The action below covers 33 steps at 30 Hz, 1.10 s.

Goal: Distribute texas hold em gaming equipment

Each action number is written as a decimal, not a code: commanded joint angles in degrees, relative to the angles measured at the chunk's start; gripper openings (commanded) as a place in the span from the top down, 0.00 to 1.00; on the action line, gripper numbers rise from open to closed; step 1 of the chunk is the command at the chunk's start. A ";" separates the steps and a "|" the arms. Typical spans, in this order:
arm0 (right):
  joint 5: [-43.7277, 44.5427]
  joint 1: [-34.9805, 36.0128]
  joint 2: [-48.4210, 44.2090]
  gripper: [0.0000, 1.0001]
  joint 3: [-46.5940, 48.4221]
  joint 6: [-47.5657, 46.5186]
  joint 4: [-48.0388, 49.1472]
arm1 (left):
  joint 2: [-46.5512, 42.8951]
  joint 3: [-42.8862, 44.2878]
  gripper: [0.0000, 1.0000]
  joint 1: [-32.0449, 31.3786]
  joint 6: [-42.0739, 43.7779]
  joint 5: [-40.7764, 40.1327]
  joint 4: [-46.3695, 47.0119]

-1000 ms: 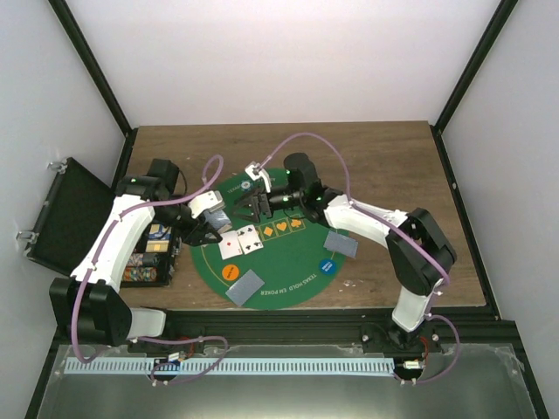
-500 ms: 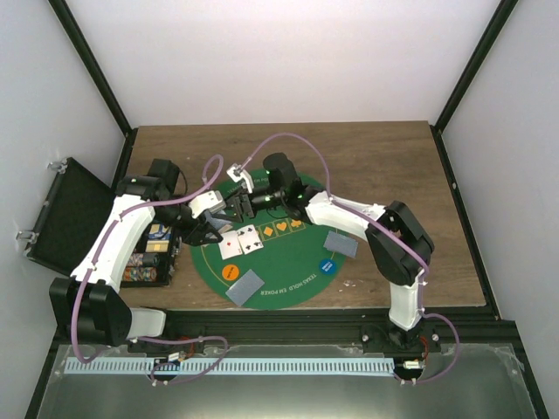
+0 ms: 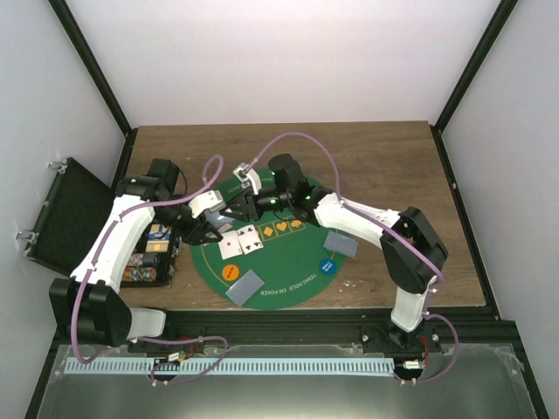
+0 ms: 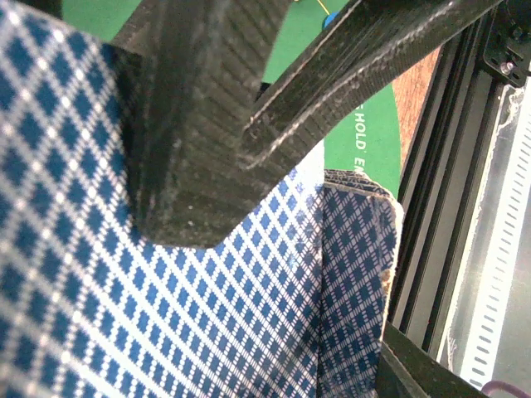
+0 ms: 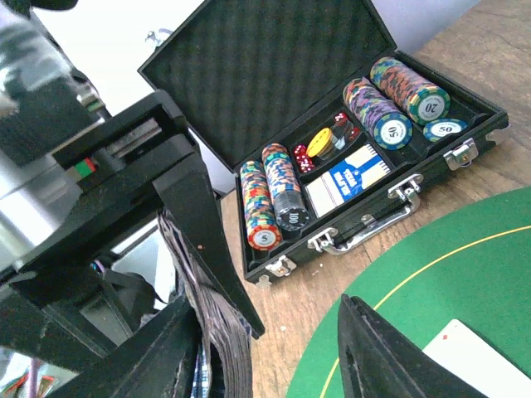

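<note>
My left gripper (image 3: pixel 206 225) is shut on a deck of playing cards (image 3: pixel 216 216) at the left edge of the round green mat (image 3: pixel 288 262). In the left wrist view the deck's (image 4: pixel 124 315) blue diamond backs fill the frame around my left gripper (image 4: pixel 279 304). My right gripper (image 3: pixel 239 206) is open, right next to the deck. In the right wrist view the deck's edge (image 5: pixel 217 348) lies just inside the left finger (image 5: pixel 162 356) of my right gripper (image 5: pixel 270 305). Two face-up cards (image 3: pixel 240 243) lie on the mat, with face-down cards (image 3: pixel 341 243) (image 3: pixel 244 286), an orange chip (image 3: pixel 230 271) and a blue chip (image 3: pixel 327 265).
An open black case (image 3: pixel 148 253) with chip stacks stands left of the mat, lid (image 3: pixel 65 209) leaning outward. The right wrist view shows its chips (image 5: pixel 278 195), dice and card box (image 5: pixel 353 174). Black frame posts stand at the table's edges.
My right gripper has moved slightly left and now stands at the deck held by my left gripper. The left arm has stayed in place.
</note>
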 commanded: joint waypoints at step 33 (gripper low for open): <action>9.96 -1.44 -14.07 0.99 -0.25 -13.20 -16.26 | -0.59 -3.80 0.53 1.05 -2.14 -2.44 5.50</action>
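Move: The deck, upright in the left gripper, has its top card's edge already between the right hand's open fingers; the deck's middle lies about 3 cm left, 1 cm back and 2 cm below that hand. On the mat, roughly 20 cm below the right hand, two face-up cards lie 2 cm back of it, one 3 cm left, one 3 cm right; the orange button is 11 cm back, 3 cm left. From the left hand the deck's middle is about 1 cm ahead and 1 cm right. The right fingers, half open around the edge of the top card, close fully on it while the hand eases only about a centimetre to the right; with the card pinched it then draws away from the deck, ending some 3 cm right and 2 cm up of its start and tipping a little, slowly at first and quicker at the end. Meanwhile the left hand keeps its grip on the deck, barely turning, and sinks about 2 cm, so that the two hands part. ##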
